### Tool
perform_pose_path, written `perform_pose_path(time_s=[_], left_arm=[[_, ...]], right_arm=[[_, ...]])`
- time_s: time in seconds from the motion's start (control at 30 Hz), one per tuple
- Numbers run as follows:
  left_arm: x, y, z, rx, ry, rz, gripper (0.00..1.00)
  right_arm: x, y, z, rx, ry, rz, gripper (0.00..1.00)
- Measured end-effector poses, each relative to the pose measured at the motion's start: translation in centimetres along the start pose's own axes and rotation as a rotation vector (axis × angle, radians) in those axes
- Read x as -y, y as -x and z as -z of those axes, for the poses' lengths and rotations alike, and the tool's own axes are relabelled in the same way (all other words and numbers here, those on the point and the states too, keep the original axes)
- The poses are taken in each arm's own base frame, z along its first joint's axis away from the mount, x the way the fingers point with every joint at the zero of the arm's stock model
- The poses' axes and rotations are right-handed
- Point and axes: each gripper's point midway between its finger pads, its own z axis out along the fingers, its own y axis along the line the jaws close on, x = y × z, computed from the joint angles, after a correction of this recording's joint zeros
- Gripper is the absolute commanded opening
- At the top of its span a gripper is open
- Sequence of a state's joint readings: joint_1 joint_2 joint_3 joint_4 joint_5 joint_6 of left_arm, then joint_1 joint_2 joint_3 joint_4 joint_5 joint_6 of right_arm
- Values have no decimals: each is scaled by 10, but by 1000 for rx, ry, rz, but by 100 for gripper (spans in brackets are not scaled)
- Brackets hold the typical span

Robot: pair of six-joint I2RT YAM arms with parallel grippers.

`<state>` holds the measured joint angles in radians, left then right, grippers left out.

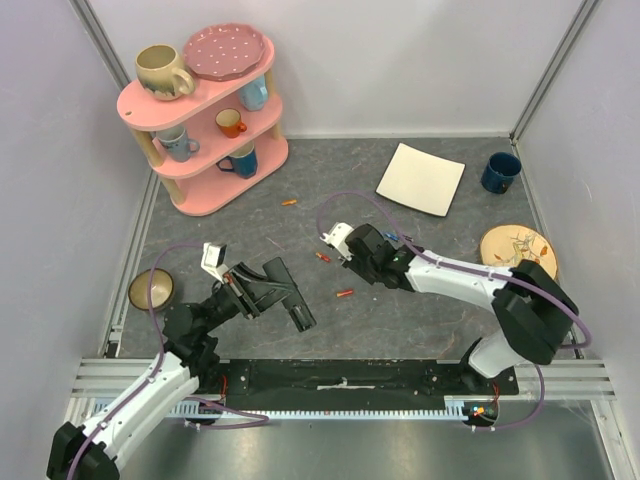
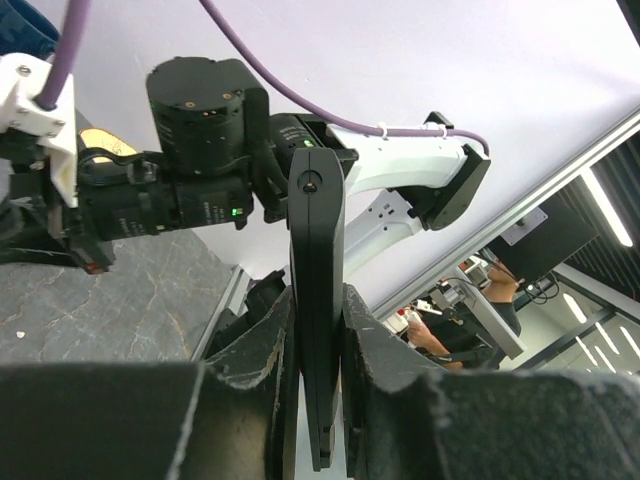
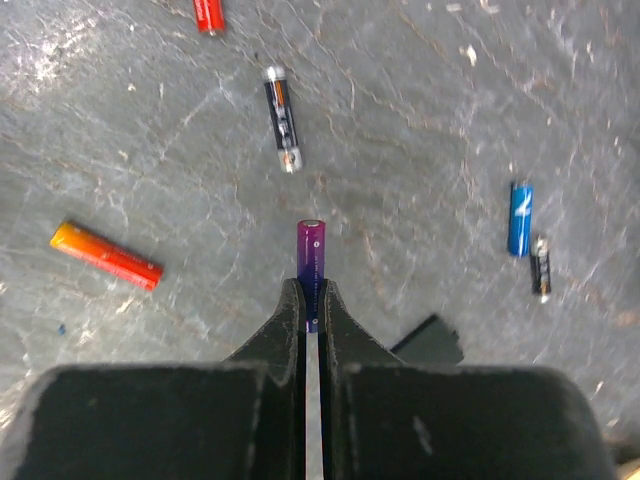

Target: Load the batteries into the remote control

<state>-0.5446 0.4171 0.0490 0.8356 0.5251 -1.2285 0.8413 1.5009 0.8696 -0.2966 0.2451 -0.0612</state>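
The remote control (image 2: 316,250), a slim black bar, is clamped edge-on between my left gripper's (image 2: 316,300) pads and held off the table; from above the remote control (image 1: 292,297) sticks out toward the table's middle from the left gripper (image 1: 262,288). My right gripper (image 3: 311,295) is shut on a purple battery (image 3: 312,250), which points forward just above the grey tabletop. From above, the right gripper (image 1: 352,256) hides that battery. Loose batteries lie around: orange-red (image 3: 106,256), black-and-white (image 3: 282,119), red (image 3: 208,14), blue (image 3: 519,218), small dark (image 3: 540,268).
A flat black piece (image 3: 428,342) lies right of the right fingers. A pink shelf with mugs (image 1: 205,120) stands back left, a white square plate (image 1: 420,178) and blue mug (image 1: 500,172) back right, a wooden disc (image 1: 517,250) right, a bowl (image 1: 152,290) left.
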Motion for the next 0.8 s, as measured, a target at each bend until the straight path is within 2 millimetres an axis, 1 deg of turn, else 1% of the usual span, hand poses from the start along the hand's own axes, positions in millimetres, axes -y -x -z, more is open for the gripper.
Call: perform_pose_path(time_s=[0.1, 0.2, 0.3, 0.4, 0.5, 0.7, 0.8], left_arm=[[-1, -1, 2, -4, 9, 3, 2], [-1, -2, 2, -6, 14, 4, 2], [-1, -2, 3, -6, 15, 3, 2], [-2, -3, 3, -8, 20, 3, 2], [-4, -3, 3, -10, 24, 1, 2], [-10, -5, 2, -18, 45, 10, 2], [-14, -6, 2, -22, 58, 17, 2]], right_arm=[[1, 6, -15, 4, 10, 79, 0], [6, 13, -30, 7, 29, 117, 0], [18, 11, -39, 0, 44, 122, 0], [28, 5, -44, -15, 48, 118, 0], [32, 0, -45, -21, 57, 109, 0], [28, -7, -49, -34, 84, 108, 0], [24, -14, -55, -57, 93, 111, 7]])
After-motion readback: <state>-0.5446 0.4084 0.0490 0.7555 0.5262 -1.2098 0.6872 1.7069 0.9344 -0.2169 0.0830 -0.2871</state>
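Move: The right hand already has the purple battery pinched upright-slanting, and goes for a bare patch of table about 6 cm ahead, 2 cm to its left and 6 cm below. The black battery lies 5 cm ahead and 6 cm left, the orange one 5 cm back and 6 cm left, and the blue one some 12 cm ahead and 9 cm right, all 6 cm down. From the left hand, holding the remote control, that patch is roughly 23 cm ahead, 23 cm right and 27 cm below. Still pinching the purple battery between shut fingers, the right hand carries it over the table to the right of the black battery, about 5 cm forward with a small swing left and then back right. It sinks all the while, about 4 cm in all, and at the end goes almost straight down, bringing the battery's free end close to the table; whether it touches can't be seen. The left hand keeps its hold on the remote control. ##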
